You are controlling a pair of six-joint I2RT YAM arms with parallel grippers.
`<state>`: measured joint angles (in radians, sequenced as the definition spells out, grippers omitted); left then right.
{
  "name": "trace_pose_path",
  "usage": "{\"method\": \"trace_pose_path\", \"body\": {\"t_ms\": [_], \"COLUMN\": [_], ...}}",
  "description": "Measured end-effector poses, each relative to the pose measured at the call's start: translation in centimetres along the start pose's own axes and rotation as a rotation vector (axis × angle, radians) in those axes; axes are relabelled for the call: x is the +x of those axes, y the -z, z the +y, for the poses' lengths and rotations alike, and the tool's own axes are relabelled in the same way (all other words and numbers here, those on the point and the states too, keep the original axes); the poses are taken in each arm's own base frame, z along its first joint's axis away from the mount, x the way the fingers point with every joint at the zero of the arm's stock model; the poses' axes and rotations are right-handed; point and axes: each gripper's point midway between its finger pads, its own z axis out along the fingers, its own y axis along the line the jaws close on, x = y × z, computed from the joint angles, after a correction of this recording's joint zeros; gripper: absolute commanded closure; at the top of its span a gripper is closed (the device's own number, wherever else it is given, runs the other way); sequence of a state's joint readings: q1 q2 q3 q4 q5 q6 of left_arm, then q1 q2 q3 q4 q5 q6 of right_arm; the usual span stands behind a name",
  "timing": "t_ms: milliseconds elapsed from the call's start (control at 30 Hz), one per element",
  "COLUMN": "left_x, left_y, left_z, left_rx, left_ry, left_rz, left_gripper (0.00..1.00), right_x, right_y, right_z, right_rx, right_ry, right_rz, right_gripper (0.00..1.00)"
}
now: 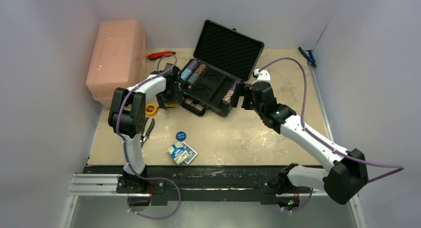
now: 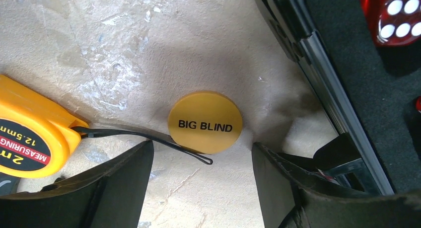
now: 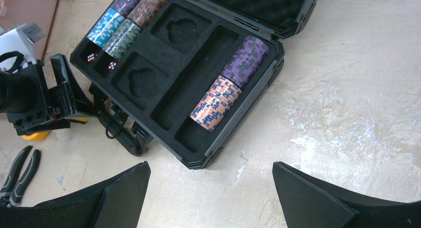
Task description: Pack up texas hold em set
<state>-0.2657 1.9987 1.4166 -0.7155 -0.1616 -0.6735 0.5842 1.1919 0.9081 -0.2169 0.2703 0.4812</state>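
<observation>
The black case [image 1: 228, 49] lies open at the table's back middle, lid raised. Multicoloured chip stacks [image 3: 228, 89] fill its right slot, and more chips [image 3: 124, 19] its far left corner beside red dice [image 2: 394, 14]. A yellow "BIG BLIND" disc [image 2: 205, 122] lies on the table left of the case rim [image 2: 322, 64]. My left gripper [image 2: 202, 148] hovers open just short of it, holding nothing. My right gripper [image 3: 211, 166] stands wide open and empty over bare table at the case's right corner [image 3: 218, 148]. The blue disc [image 1: 181, 136] and card deck [image 1: 181, 153] lie near the front.
A pink translucent box [image 1: 116, 59] stands at the back left. The yellow tape measure [image 2: 30, 133] sits left of my left gripper, its black strap [image 2: 149, 137] crossing the yellow disc's lower edge. Black pliers [image 3: 20, 171], a red-handled tool [image 1: 161, 54] and a blue tool [image 1: 308, 56] lie around.
</observation>
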Motion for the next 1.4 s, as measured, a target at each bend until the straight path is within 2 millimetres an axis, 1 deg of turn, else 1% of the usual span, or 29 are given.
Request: {"method": "trace_pose_path", "body": {"t_ms": [167,267,367,467,700,867,1133,1400], "left_x": [-0.4,-1.1,-2.0,-2.6,-2.6,-2.5,-2.4,-2.0], "left_y": [-0.2,-0.3,-0.4,-0.6,-0.6,-0.6,-0.6,-0.5], "left_z": [-0.1,-0.2,-0.9,-1.5,-1.5,-1.5,-1.4,-1.3], "left_rx": [0.000,0.007,0.025,0.039,0.040,0.040,0.040,0.046], "left_ry": [0.016,0.035,0.049,0.052,0.054,0.056,0.068,0.079], "left_rz": [0.018,0.015,0.007,0.002,0.009,0.009,0.000,-0.013], "left_gripper": [0.29,0.30,0.36,0.36,0.38,0.43,0.45,0.52], "right_x": [0.0,0.1,0.5,0.7,0.8,0.9,0.9,1.1], "right_y": [0.0,-0.1,-0.4,-0.6,-0.7,-0.7,-0.7,-0.7], "right_z": [0.0,0.0,-0.1,-0.2,-0.2,-0.2,-0.2,0.1], "right_rx": [0.000,0.002,0.008,0.012,0.014,0.012,0.011,-0.006], "right_ry": [0.000,0.001,0.005,0.008,0.008,0.009,0.009,0.008], "right_rz": [0.000,0.004,0.016,0.023,0.027,0.029,0.030,0.039], "right_gripper": [0.01,0.01,0.01,0.01,0.01,0.01,0.01,0.01]}}
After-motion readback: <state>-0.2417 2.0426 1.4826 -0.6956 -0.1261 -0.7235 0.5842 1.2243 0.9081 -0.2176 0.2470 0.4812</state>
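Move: The yellow big blind button lies flat on the table some 2 cm ahead of my left hand point, centred sideways and about 1 cm lower. The tape measure stands about 8 cm to that hand's left, level with it, its black strap reaching to the button; the case handle is roughly 9 cm to its right, the red dice 8 cm ahead and 8 cm right. From my right hand the button is about 24 cm left, 5 cm ahead and 19 cm down. Keeping my left hand low over the table, fingers pointing down, I slide it forward about 3 cm to straddle the big blind button, with hardly any turn of the wrist. There I hold and slowly narrow the fingers from nearly three-quarters open to about half, bringing the tips to the button's left and right edges, and ease back about half a centimetre. ##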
